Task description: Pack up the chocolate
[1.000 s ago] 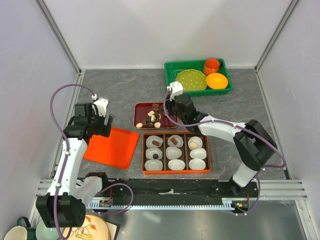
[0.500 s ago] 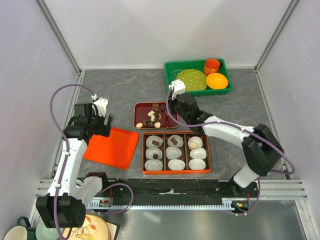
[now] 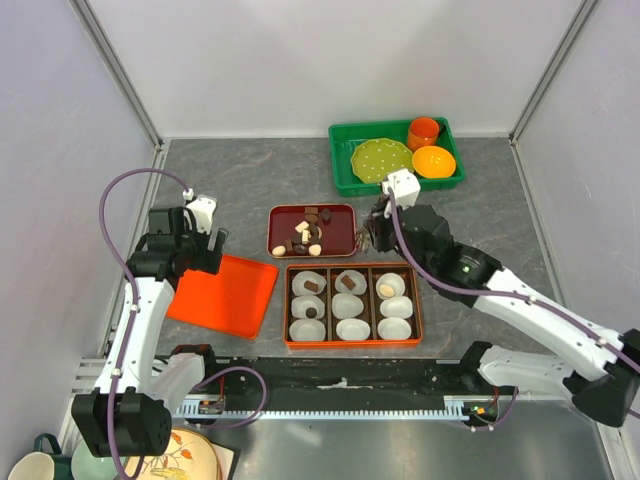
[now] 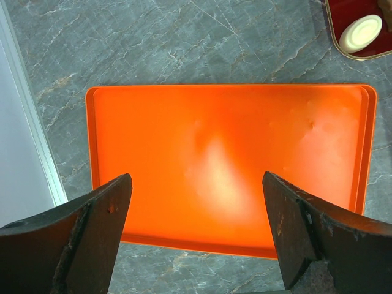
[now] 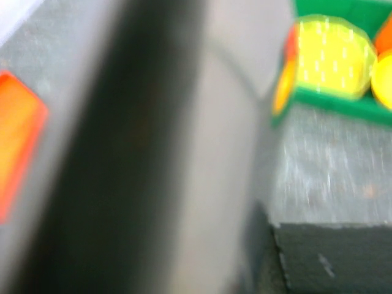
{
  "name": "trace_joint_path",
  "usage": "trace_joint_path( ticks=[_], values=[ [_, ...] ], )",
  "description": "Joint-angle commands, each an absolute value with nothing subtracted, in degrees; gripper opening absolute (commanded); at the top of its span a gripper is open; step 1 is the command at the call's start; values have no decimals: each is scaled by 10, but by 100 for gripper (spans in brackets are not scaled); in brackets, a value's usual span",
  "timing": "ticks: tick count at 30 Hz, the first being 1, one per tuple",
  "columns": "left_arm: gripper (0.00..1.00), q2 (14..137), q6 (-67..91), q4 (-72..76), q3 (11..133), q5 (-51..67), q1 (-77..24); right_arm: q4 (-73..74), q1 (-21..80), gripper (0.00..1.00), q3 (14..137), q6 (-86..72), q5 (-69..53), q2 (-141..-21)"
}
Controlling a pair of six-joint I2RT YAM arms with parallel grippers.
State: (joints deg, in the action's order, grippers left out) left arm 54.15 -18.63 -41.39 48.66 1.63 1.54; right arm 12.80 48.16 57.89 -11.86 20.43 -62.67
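Observation:
The chocolate [image 3: 305,235], brown cubes and cream ovals, lies loose in a small dark-red tray [image 3: 342,212]. One cream oval [image 4: 360,32] shows at the top right of the left wrist view. More pieces sit in paper cups in the orange nine-cell box [image 3: 418,305]: brown ones [image 3: 310,287] in the left and middle columns, a cream one [image 3: 386,290] at the upper right. My right gripper [image 3: 367,236] hangs just off the small tray's right edge. Its wrist view is blurred, so its jaws are unreadable. My left gripper [image 4: 196,177] is open and empty above the flat orange lid [image 4: 226,165].
A green bin [image 3: 345,160] at the back right holds a green plate [image 3: 382,158], an orange cup [image 3: 424,130] and an orange bowl [image 3: 434,161]. Walls close in on three sides. Crockery [image 3: 180,465] sits off the table at the near left.
My right arm has swung right and toward the near side, off the small red tray to its right edge, and its jaws have narrowed. The left arm has not moved.

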Motion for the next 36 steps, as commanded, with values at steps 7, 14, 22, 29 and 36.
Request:
trace_joint_path(
  ticks=[7, 14, 22, 29, 36],
  values=[
    [94, 536, -199, -406, 504, 21, 19, 478, 554, 22, 600, -307, 286, -510],
    [94, 541, -193, -410, 509, 30, 19, 505, 562, 23, 554, -352, 297, -470],
    [94, 540, -196, -410, 507, 26, 19, 457, 563, 26, 512, -340, 320, -466],
    [94, 541, -196, -410, 505, 26, 19, 396, 563, 28, 483, -322, 334, -456],
    [94, 543, -198, -408, 504, 25, 18, 384, 563, 36, 467, -323, 323, -460]
  ],
)
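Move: The right hand holds the tongs high; the empty right-middle cup of the chocolate box lies about 10 cm back, 4 cm right and 24 cm below. From that hand, the cup with white chocolate is about 6 cm back and 3 cm right, the box's centre cup 10 cm back and 6 cm left. The left hand waits, the right-middle cup roughly 40 cm right, 8 cm back and 13 cm below. The right hand swings back, down and right, about 9 cm each, bringing the tongs over the right-middle cup. ##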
